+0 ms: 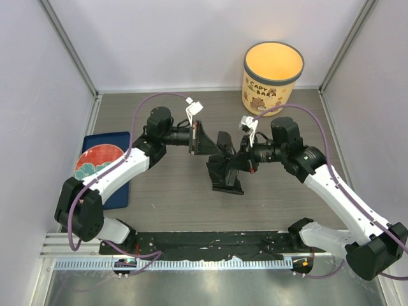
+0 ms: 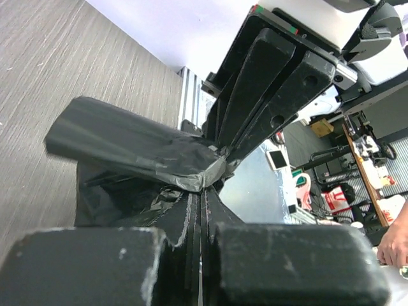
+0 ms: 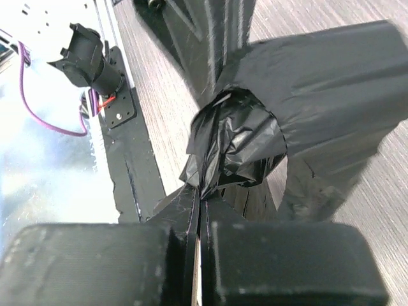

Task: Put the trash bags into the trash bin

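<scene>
A black glossy trash bag [image 1: 225,171] hangs crumpled above the middle of the table, held between both grippers. On its left edge my left gripper [image 1: 205,140] is shut; the left wrist view shows film [image 2: 127,143] pinched at the closed tips of that gripper [image 2: 205,190]. My right gripper [image 1: 241,157] is shut on the right side of the bag. In the right wrist view a bunched fold [image 3: 239,150] sits in the closed tips of that gripper [image 3: 203,194]. The cream trash bin [image 1: 273,73] with capybara pictures stands upright and open at the back right, apart from both grippers.
A blue tray with a red round pattern [image 1: 102,162] lies at the left edge under the left arm. A black strip [image 1: 210,245] runs along the near edge between the arm bases. Pale walls enclose the table on three sides.
</scene>
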Motion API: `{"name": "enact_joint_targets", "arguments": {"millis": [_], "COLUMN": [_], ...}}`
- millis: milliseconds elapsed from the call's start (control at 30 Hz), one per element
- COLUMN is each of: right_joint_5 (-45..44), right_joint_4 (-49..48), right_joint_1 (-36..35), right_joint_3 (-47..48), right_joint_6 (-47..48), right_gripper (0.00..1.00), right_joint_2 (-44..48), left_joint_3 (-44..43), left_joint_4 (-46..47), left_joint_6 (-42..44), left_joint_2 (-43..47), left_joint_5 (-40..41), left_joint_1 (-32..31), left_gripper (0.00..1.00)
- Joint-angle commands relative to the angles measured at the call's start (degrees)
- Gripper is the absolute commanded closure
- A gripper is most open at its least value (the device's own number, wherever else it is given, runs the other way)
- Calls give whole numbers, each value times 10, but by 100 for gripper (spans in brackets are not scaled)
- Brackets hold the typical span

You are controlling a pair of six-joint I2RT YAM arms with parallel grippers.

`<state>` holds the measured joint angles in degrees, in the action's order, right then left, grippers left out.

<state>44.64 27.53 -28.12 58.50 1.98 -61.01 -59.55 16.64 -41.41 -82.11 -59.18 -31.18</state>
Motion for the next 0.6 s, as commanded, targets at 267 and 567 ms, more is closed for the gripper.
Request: {"name": "enact_joint_targets", "arguments": {"millis": [267, 567], "right_joint_5": [-18, -9], "right_joint_4": [77, 10], "right_joint_1": [3, 3], "right_joint_3": [12, -1], "right_joint_6": [23, -33], "right_gripper": [99, 99], "right_joint_2": [34, 34], "left_joint_3": [-11, -9], "left_joint_4": [37, 4], "left_joint_6": [6, 1], "left_joint_2": [10, 3], "left_joint_5": [-25, 56], "left_joint_1": [37, -41], "left_gripper": [80, 39]}}
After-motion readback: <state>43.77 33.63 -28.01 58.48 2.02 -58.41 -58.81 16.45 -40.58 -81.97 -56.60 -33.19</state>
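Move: The left gripper is shut on the bunched neck of the trash bag. The bag's middle hangs about 3 cm back, 2 cm to the right and 6 cm below; the right gripper pinches the neck about 3 cm back, 2 cm right and 3 cm lower. The trash bin stands some 25 cm ahead and 14 cm to the right, well below. From the right gripper, the bag's middle hangs directly beneath, about 4 cm down. Pull the neck apart: draw the shut left gripper forward and left about 4 cm while the right gripper, keeping its pinch, goes back some 3 cm, slightly right and down. Then open the left fingers to just over half as you bring them back and right about 4.5 cm towards the right gripper, letting go of the neck; ease the right gripper forward about a centimetre. ##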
